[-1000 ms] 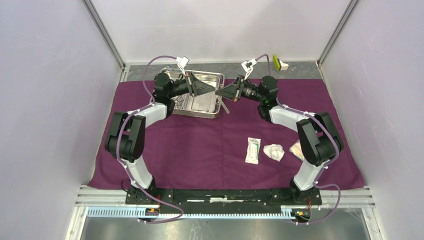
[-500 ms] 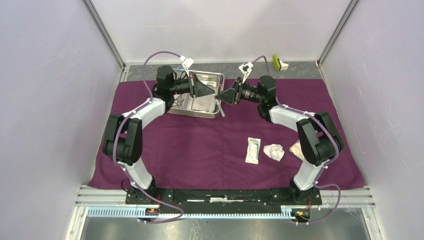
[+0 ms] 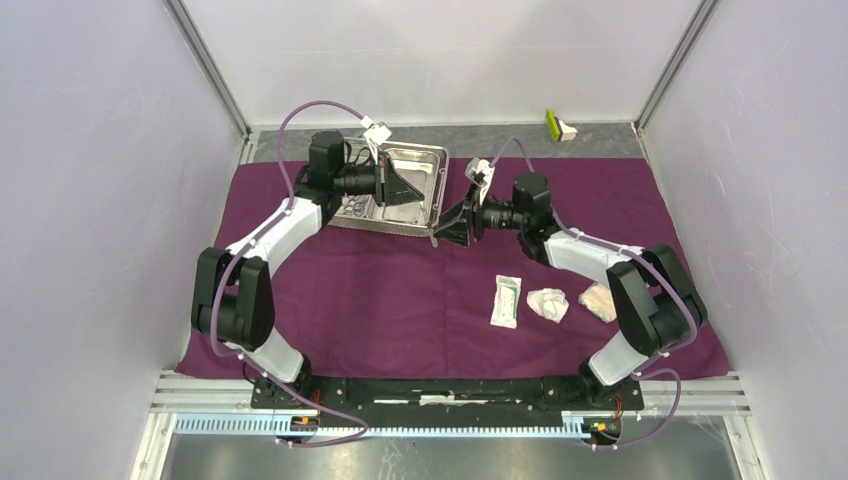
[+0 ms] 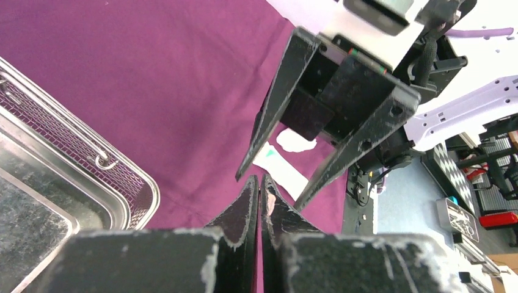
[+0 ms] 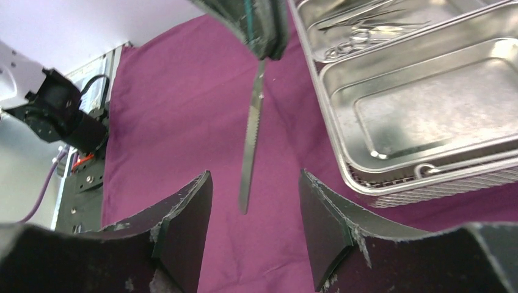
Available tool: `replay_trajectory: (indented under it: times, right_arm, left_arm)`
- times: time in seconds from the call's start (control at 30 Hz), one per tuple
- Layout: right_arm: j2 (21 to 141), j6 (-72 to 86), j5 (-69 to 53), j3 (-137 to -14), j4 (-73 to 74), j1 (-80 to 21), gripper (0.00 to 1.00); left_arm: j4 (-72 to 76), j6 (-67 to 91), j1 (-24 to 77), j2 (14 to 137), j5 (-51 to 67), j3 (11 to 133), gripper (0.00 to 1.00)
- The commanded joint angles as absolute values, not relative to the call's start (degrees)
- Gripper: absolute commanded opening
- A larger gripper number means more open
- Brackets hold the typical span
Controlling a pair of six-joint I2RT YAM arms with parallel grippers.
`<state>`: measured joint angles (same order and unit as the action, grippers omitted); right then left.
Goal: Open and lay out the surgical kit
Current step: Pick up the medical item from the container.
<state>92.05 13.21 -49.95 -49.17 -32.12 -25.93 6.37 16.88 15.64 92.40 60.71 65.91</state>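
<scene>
The purple cloth [image 3: 380,300] lies spread on the table. On its far side stands the steel tray [image 3: 441,152], with forceps [image 5: 360,27] in its left compartment. My left gripper [image 4: 258,180] is shut on the top of the tweezers [image 5: 250,134], which hang down over the cloth beside the tray's right edge. Just right of them, my right gripper [image 5: 253,177] is open, its fingers apart on either side of the tweezers' lower end without touching them. A white packet [image 3: 507,300] and gauze wads [image 3: 547,303] lie on the cloth at the right front.
A small green and white object [image 3: 560,125] sits at the back right beyond the cloth. Another pale wad [image 3: 598,300] lies under the right arm's elbow. Side walls and corner posts close in the table, and a metal rail [image 3: 450,425] runs along the front.
My right gripper has opened, let go of the tweezers and drawn back toward the front. My left gripper has shut on the tweezers and now holds them alone.
</scene>
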Motion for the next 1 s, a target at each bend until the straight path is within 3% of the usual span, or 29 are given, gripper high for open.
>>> replay_trajectory:
  times: [0.0, 0.4, 0.8, 0.97]
  right_arm:
    - [90.49, 8.89, -52.20, -47.84, -33.19, -27.74, 0.61]
    - [92.93, 15.58, -56.05, -46.21, -40.98, -27.93, 0.57]
    - [96.22, 25.62, -59.07, -44.38, -51.35, -28.13, 0.46]
    - [96.39, 26.17, -59.28, -44.72, -51.67, -28.21, 0.28]
  left_arm:
    - [7.62, 15.50, 16.04, 88.25, 63.49, 64.64, 0.02]
    - [14.16, 20.04, 16.08, 84.74, 65.27, 60.52, 0.02]
    - [18.22, 23.00, 16.08, 84.16, 65.39, 59.42, 0.02]
    - [18.71, 23.29, 16.07, 84.27, 65.42, 58.99, 0.02]
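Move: My left hand already pinches the thin metal medical item by its upper end; the item's middle is about 3 cm back, 2 cm right and 4 cm below that hand. From my open right hand the middle is level front to back, some 2 cm left and 1 cm above. From the right hand, the container is about 22 cm ahead, 13 cm left and 16 cm below, and the green-labelled packet about 3 cm back, 15 cm right and 17 cm below. I bring my right hand back about 4 cm, a little left and slightly down, turning it roughly 10 degrees counter-clockwise so its fingers straddle the free lower end of the medical item, and I partly close them without pinching yet. Meanwhile my left hand keeps its grip and carries the item back about 3 cm and up 2 cm, then holds almost still. ##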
